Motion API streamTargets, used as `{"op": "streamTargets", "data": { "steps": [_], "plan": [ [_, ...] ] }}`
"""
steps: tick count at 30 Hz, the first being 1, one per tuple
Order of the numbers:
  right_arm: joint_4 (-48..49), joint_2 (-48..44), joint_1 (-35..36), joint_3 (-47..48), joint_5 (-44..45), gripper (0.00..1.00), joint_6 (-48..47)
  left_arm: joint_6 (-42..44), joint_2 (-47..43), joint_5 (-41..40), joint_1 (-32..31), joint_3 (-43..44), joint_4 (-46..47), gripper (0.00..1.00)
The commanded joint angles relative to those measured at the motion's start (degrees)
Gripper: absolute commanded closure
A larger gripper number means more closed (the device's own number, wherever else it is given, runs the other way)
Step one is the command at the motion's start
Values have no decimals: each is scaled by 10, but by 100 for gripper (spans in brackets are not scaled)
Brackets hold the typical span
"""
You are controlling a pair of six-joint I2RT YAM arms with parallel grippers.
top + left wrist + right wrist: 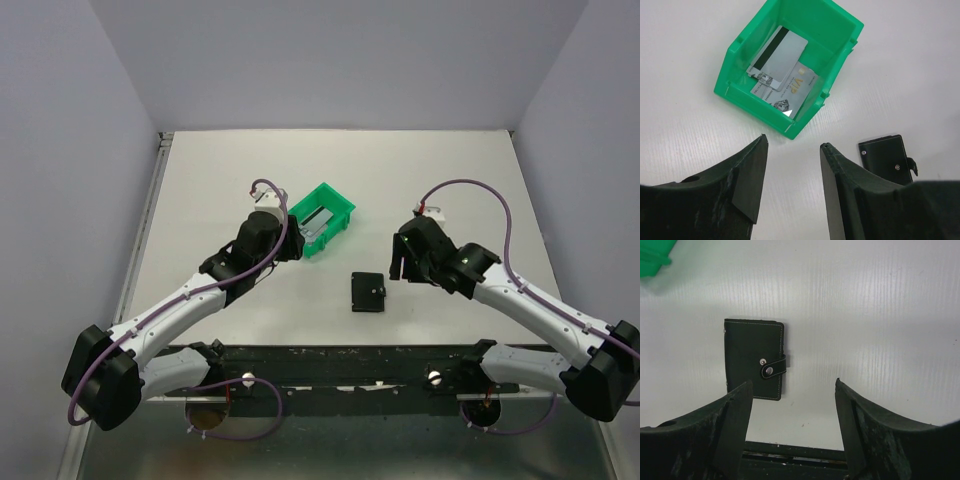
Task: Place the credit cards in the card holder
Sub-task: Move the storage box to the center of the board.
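Two credit cards lie overlapping inside the green bin (745, 87): a silvery-grey card with a black stripe (779, 55) on top of a pale "VIP" card (796, 89). The card holder (753, 357), a black wallet folded shut with a studded strap, lies flat on the table (368, 292) between the arms. My left gripper (794, 142) hovers open just short of the bin's near corner, nothing between its fingers. My right gripper (792, 382) is open and empty, above the table just right of the card holder. In the top view the left gripper (296, 235) is at the bin and the right gripper (399, 262) is beside the holder.
The green bin (322, 218) sits mid-table, angled. A corner of it shows in the right wrist view (654, 252). The card holder also appears at the left wrist view's right edge (886, 156). The table's dark front rail (350, 355) runs in front of the holder.
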Motion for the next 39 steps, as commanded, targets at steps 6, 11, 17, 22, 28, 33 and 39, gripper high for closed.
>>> {"op": "streamTargets", "data": {
  "steps": [6,11,17,22,28,33,39],
  "plan": [
    [27,-21,-2,-10,-10,24,1,8,-9,-2,3,12,-4,31],
    [30,-31,-2,-14,-15,22,4,7,-11,-3,3,11,-4,23],
    [30,-38,-2,-19,-18,20,10,5,-13,1,3,11,-5,16],
    [30,-34,-2,-18,-25,15,12,2,-18,2,3,10,-9,8],
    [26,-35,-2,-18,-28,10,18,1,-21,1,3,10,-12,1],
    [23,-37,-2,-18,-29,4,25,1,-21,0,3,10,-14,1],
    [24,-41,-2,-22,-25,3,26,1,-23,0,3,10,-16,1]
  ]
}}
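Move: The storage box, with two cards in it, lies about 12 cm ahead of the left hand and 4 cm to its right, some 13 cm below. The black card holder lies some 15 cm to the left hand's right, 5 cm nearer the base and about 14 cm below. From the right hand the box is about 18 cm ahead, 17 cm left and 10 cm lower, with the card holder some 6 cm left, 2 cm ahead and 11 cm down. The left hand holds its place above the table, short of the storage box and pointed forward and down, while its fingers spread from about half open to fully open. The right hand rises about 1 cm above and beside the card holder and eases not quite 1 cm left, its left side rolling up some 5 degrees, as its fingers widen from about three-quarters open to almost full, with neither hand touching anything. ##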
